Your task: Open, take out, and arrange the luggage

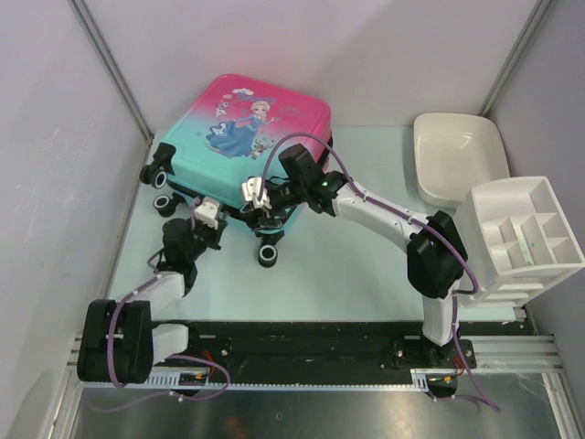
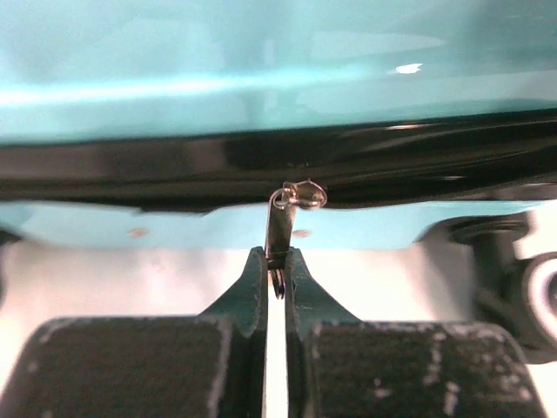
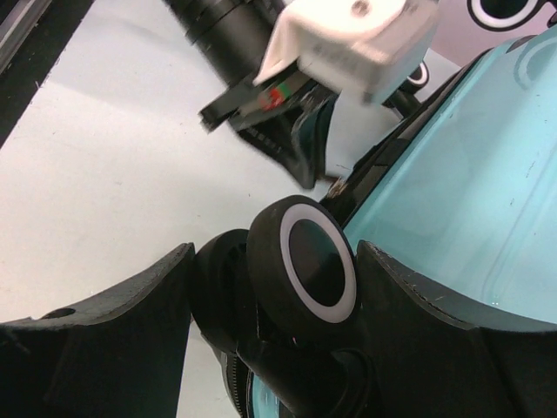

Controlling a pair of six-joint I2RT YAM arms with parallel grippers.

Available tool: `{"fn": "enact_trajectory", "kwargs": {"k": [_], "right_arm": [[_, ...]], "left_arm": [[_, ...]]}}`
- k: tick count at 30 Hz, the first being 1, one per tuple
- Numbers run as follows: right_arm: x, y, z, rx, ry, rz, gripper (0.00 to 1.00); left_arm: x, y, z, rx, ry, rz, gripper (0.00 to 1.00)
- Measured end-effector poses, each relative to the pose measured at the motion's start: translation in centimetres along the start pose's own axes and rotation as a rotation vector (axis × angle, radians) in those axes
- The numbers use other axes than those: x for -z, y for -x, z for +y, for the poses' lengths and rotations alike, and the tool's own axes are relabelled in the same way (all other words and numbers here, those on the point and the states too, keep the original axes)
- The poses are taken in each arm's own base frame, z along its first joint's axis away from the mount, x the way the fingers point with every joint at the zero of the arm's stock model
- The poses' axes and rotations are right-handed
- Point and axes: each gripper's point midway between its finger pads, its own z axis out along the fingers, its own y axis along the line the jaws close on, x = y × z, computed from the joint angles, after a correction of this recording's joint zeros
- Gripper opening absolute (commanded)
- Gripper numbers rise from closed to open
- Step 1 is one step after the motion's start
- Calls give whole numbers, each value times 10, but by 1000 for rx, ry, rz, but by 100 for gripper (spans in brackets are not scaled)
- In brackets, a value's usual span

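The luggage (image 1: 247,119) lies flat at the back left, a pink-to-teal shell with a princess print and a black zipper band (image 2: 261,161). My left gripper (image 1: 212,212) is at its near edge. In the left wrist view it (image 2: 276,257) is shut on the metal zipper pull (image 2: 280,231), which hangs down from the band. My right gripper (image 1: 260,197) reaches to the luggage's near right corner. There its fingers (image 3: 130,305) sit on either side of a black caster wheel (image 3: 313,266) with a white ring, touching it on both sides. The teal shell (image 3: 452,192) fills the right of that view.
A white plastic tub (image 1: 457,155) stands at the back right. A white compartment organiser (image 1: 526,238) sits in front of it at the right edge. Another luggage wheel (image 1: 267,254) rests on the pale table (image 1: 347,274). Grey walls close in the left, back and right.
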Motion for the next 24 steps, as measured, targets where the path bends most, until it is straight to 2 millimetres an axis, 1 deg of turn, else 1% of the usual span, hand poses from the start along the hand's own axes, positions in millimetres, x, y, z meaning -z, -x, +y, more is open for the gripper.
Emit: {"fn": "enact_trajectory", "kwargs": {"k": [3,5,6,11,14,18,20,22,24], "right_arm": [[2,-3,2,-2,0,4,0],[4,-5,4,0,2,9,0],[7,-6,5,1,0,11,0],[24,-13,9,-2,-13,32,0],[39,-21,6,-12,-31,55,0],[61,-35,-1,-64,-62,86,0],[71,-38,-4,-113,-81,91,0],[85,-37,-9,-153,-109,91,0],[94,-43,-12,-191,-133,113,0]], "left_arm": [[11,-6,32,29,104,28,0],[15,-6,47,51,151,43,0],[16,-6,51,59,165,51,0],[21,-6,62,105,205,69,0],[28,0,68,123,230,55,0],[33,13,65,138,211,13,0],[33,13,64,161,201,12,0],[34,14,69,193,200,13,0],[34,15,81,216,223,16,0]]}}
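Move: The zipper pull is already shut in the left gripper. It goes towards the suitcase's left wheels: the lower one about 13 cm left, 4 cm ahead and 5 cm below, the upper one about 14 cm left, 8 cm ahead and 6 cm above. The right gripper already holds the upper right wheel at its pads. From it the lower right wheel lies about 8 cm back, 3 cm right and 13 cm below, the zipper pull 8 cm left, level, 11 cm below. Draw the zipper pull left with the shut left gripper, along the suitcase's front seam towards the left wheels, about 8 cm, rising a little in the second half and swinging the fingers counter-clockwise. Meanwhile haul the held wheel some 10 cm right, then forward too, turning the right wrist clockwise and at the end closing its fingers further on the wheel. ##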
